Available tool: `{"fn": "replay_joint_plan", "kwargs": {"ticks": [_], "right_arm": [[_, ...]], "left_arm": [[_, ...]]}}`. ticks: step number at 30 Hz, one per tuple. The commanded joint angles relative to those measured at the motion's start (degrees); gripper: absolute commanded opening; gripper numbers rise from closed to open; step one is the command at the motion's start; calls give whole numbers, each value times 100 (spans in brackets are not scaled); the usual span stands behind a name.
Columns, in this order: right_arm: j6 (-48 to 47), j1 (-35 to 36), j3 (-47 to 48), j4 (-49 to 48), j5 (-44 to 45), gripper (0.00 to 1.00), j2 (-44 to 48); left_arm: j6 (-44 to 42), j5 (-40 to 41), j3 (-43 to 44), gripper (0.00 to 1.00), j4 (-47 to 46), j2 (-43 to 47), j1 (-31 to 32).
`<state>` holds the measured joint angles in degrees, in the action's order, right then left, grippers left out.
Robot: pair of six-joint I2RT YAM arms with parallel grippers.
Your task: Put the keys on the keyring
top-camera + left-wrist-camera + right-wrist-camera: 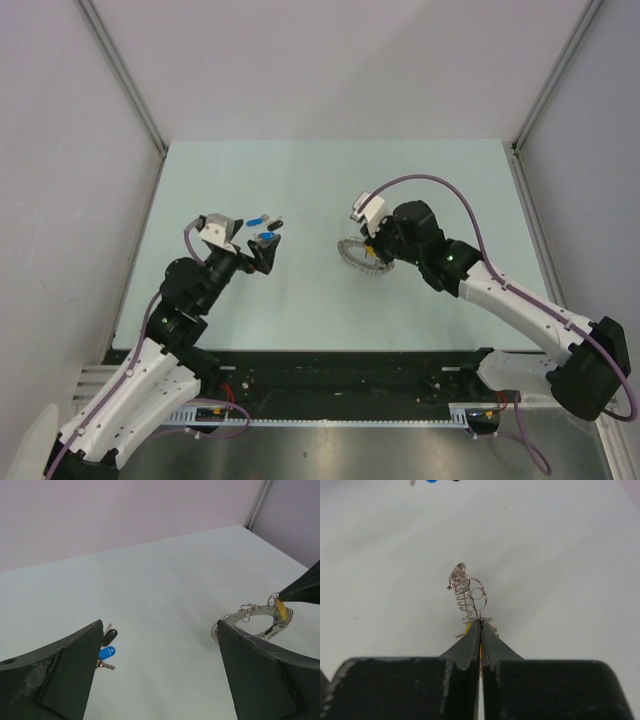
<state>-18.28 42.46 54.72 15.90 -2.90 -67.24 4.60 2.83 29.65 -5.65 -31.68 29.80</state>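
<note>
The keyring [358, 260], a silvery beaded loop, hangs above the table right of centre. My right gripper [376, 248] is shut at its right side, with the yellow key [282, 611] pinched between its fingertips [472, 635] against the keyring [466, 592]. The keyring [247, 616] shows beyond my left gripper's right finger [265, 675]. A blue key [106, 653] and a black key [110, 636] lie by the left finger [60, 680]. My left gripper [262, 250] stands open and holds nothing, just short of the blue key [265, 238] and the black key [276, 221].
Pale walls with metal corner posts [125, 75] close in the table [300, 180] on three sides. A purple cable [430, 182] loops over the right arm. The arm bases and a black rail [340, 375] sit along the near edge.
</note>
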Motion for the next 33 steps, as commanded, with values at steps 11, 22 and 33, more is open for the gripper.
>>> {"fn": "replay_joint_plan", "kwargs": {"ticks": [11, 22, 33], "right_arm": [[-607, 69, 522, -1072, 694, 0, -1071], [-141, 1308, 329, -676, 597, 0, -1810], [553, 1555, -356, -791, 79, 8, -1696]], "left_arm": [[-64, 429, 85, 100, 389, 312, -176], [-100, 482, 102, 100, 407, 312, -176], [-109, 499, 85, 100, 433, 338, -185]]}}
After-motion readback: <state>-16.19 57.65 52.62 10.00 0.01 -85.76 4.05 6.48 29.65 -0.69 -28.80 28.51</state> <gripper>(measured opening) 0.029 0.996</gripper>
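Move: The right gripper holds the keyring. The clear table spot it is taken to lies about 12 cm to its left, 2 cm back and some 12 cm below. On the table beyond that spot, a blue-tagged key lies about 13 cm ahead and 25 cm left of the right gripper, with a black-tagged one 16 cm ahead and 23 cm left. From the empty left gripper, the spot is about level ahead, 14 cm to the right and 19 cm down. Keep the right gripper shut on the rim of the keyring and carry it about 5 cm forward. Then bring it back some 10 cm while swinging left and sinking about 11 cm towards the clear table between the arms. On the way down, tip the fingers roughly 15 degrees more steeply downward and turn them slightly counter-clockwise. ##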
